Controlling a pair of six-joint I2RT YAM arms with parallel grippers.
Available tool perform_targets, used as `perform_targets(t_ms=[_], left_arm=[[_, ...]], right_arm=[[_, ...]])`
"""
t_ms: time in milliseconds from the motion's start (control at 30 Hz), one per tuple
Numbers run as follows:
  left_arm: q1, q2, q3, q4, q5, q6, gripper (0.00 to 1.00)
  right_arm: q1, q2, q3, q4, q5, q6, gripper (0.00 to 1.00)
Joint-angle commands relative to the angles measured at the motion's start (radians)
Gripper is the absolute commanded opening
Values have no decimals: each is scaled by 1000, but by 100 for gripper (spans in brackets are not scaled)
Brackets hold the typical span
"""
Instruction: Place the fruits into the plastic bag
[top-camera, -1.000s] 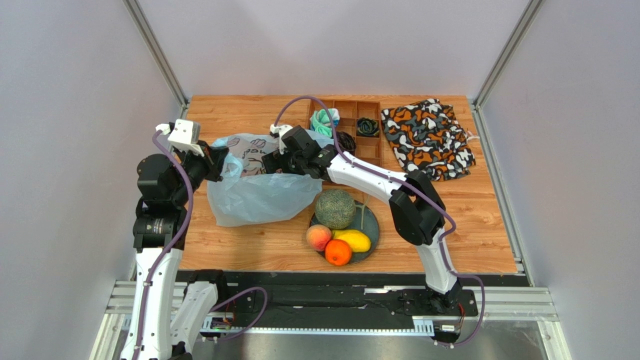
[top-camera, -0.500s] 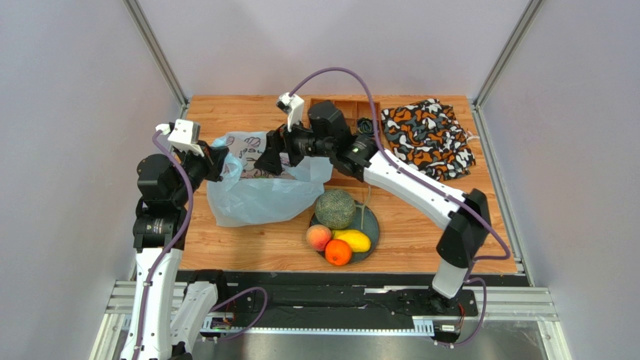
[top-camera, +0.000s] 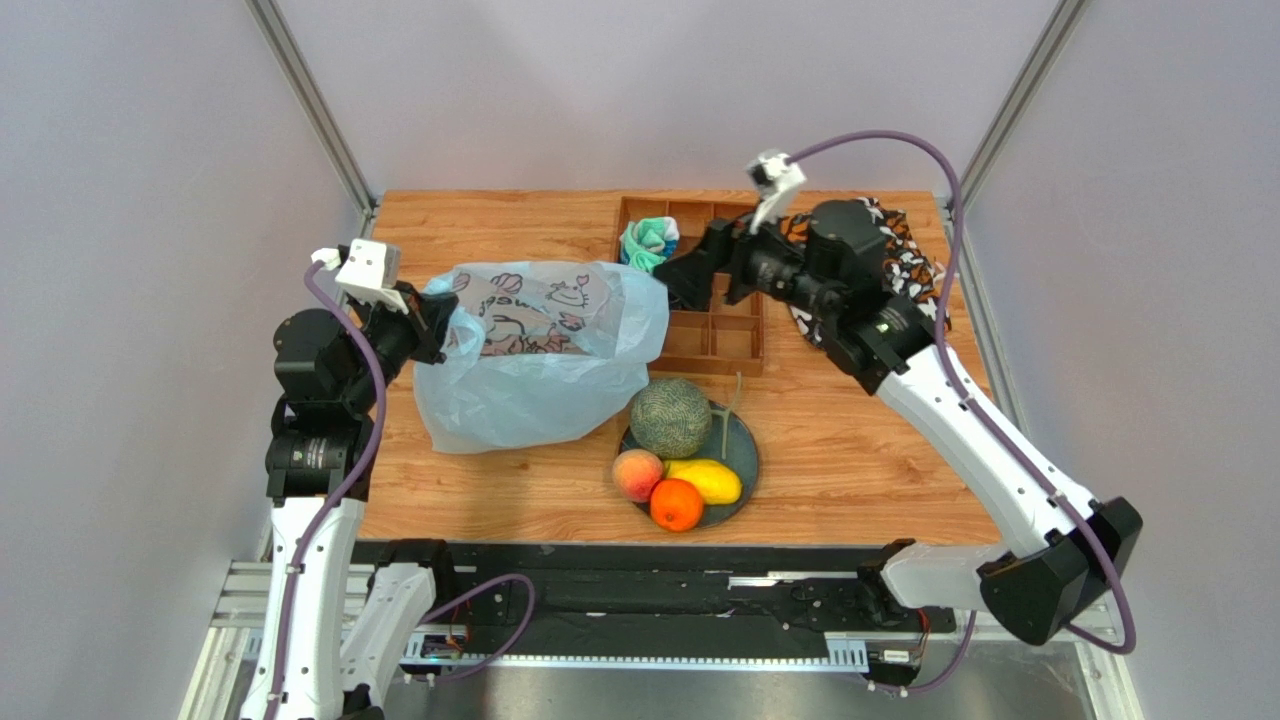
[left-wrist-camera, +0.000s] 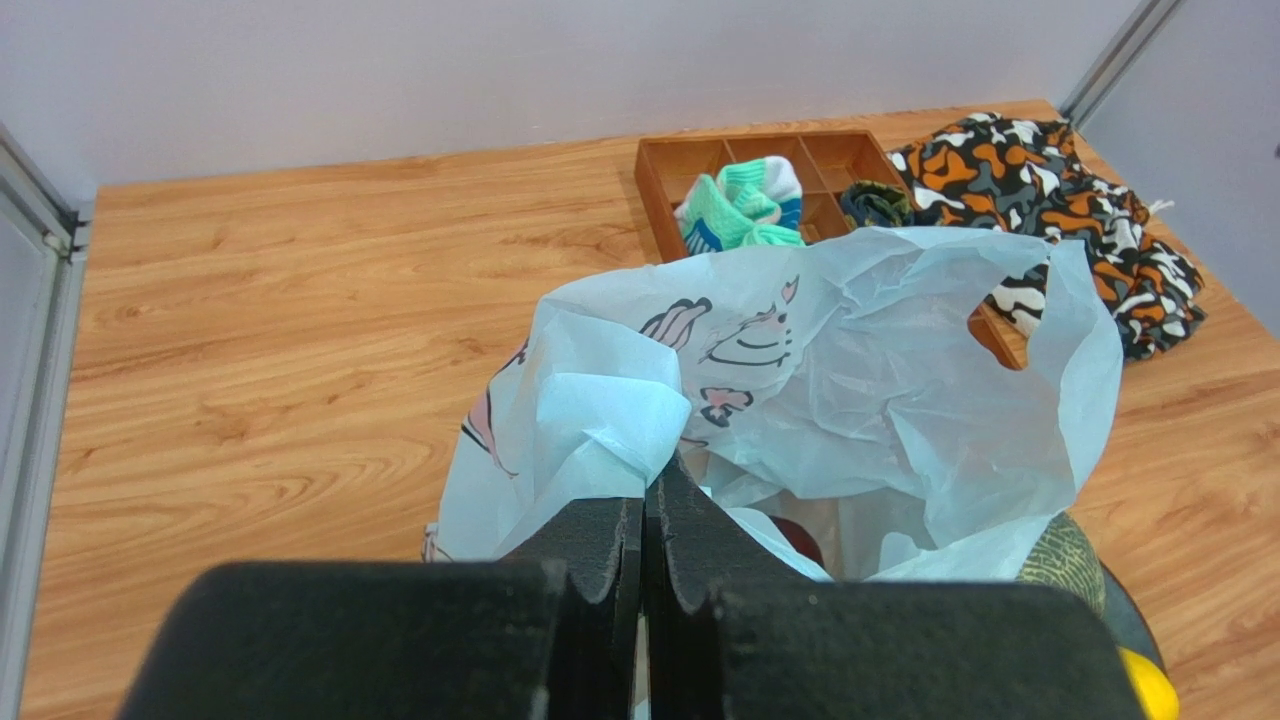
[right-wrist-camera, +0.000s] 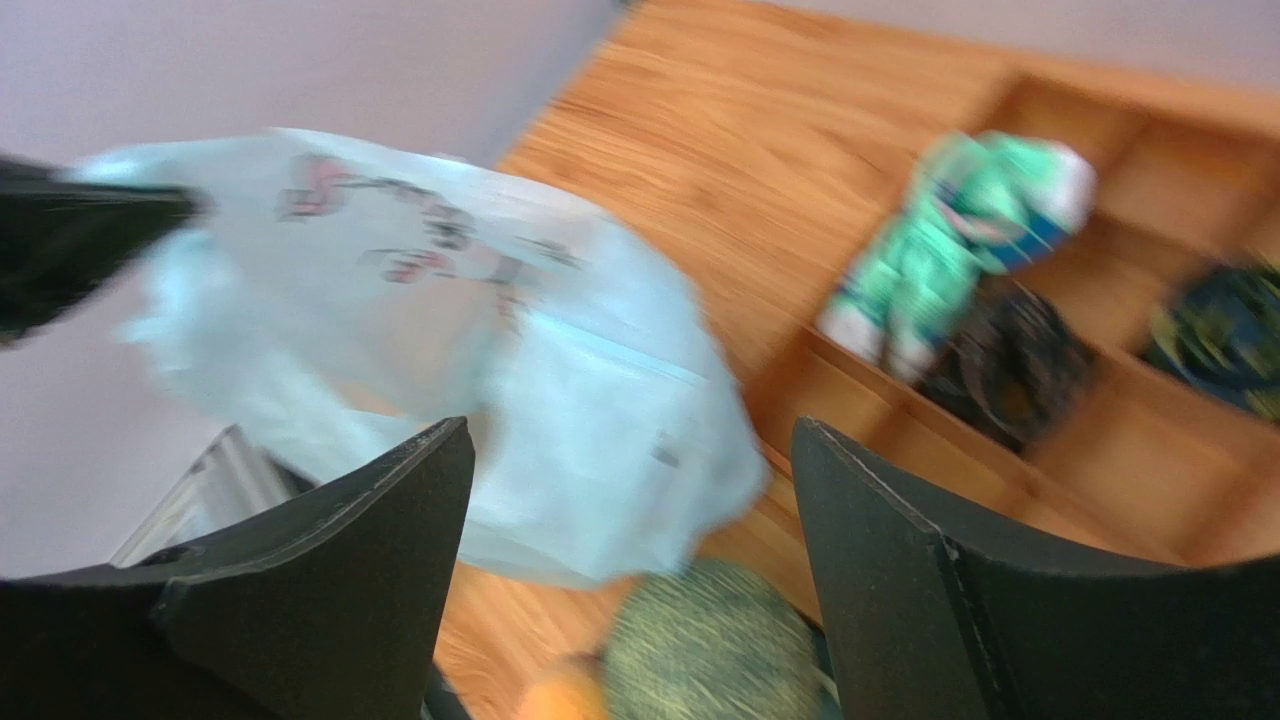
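Note:
The pale blue plastic bag (top-camera: 526, 353) lies at the left of the table with its mouth held up. My left gripper (top-camera: 448, 323) is shut on the bag's left rim, as the left wrist view shows (left-wrist-camera: 655, 488). A dark red fruit (left-wrist-camera: 796, 537) shows inside the bag (left-wrist-camera: 842, 375). The netted melon (top-camera: 670, 417), peach (top-camera: 637, 474), orange (top-camera: 676, 506) and mango (top-camera: 709, 480) sit on a dark plate (top-camera: 747, 446) right of the bag. My right gripper (top-camera: 679, 278) is open and empty, above the wooden tray, right of the bag (right-wrist-camera: 496, 360). The green bumpy fruit is not visible.
A divided wooden tray (top-camera: 718, 333) stands at the back middle with a green and white bundle (top-camera: 649, 240) and dark rolled bundles in it. The orange, black and white cloth (left-wrist-camera: 1052, 195) lies at the back right, partly under my right arm.
My right gripper has pulled out of the bag's mouth and swung up and right over the tray, empty. The bag's right rim now stands free. The left gripper has not moved.

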Motion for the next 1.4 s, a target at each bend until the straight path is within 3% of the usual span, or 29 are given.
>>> perform_targets(t_ms=[0, 333, 867, 1367], left_arm=[[-7, -6, 11, 14, 7, -11, 0], [-5, 4, 8, 18, 14, -15, 0], [-8, 0, 8, 17, 10, -15, 0], [-7, 10, 9, 17, 8, -15, 0]], right_arm=[[-155, -32, -210, -96, 13, 49, 80], [-305, -41, -483, -74, -51, 59, 70], [-312, 123, -571, 94, -119, 68, 66], [-267, 226, -599, 189, -78, 89, 54]])
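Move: The right hand, empty and high after leaving the bag, has the yellow mango about 34 cm below, 12 cm back and 5 cm to its right. The big melon lies some 5 cm back and 2 cm right, the orange 15 cm back and 1 cm right, the peach 12 cm back and 4 cm left, all roughly as far down. From the left hand the mango is about 9 cm back, 26 cm right and 31 cm below. Touching nothing, the right hand swings to its right and drops fast towards the fruit plate, then slows, still sinking and easing back left by 2 cm, about 30 cm down and 10 cm right in all. It ends over the plate's far right rim beside the melon, fingers tipped some 40 degrees further down and narrowing to roughly half open. The left hand stays put, still pinching the bag's rim. ##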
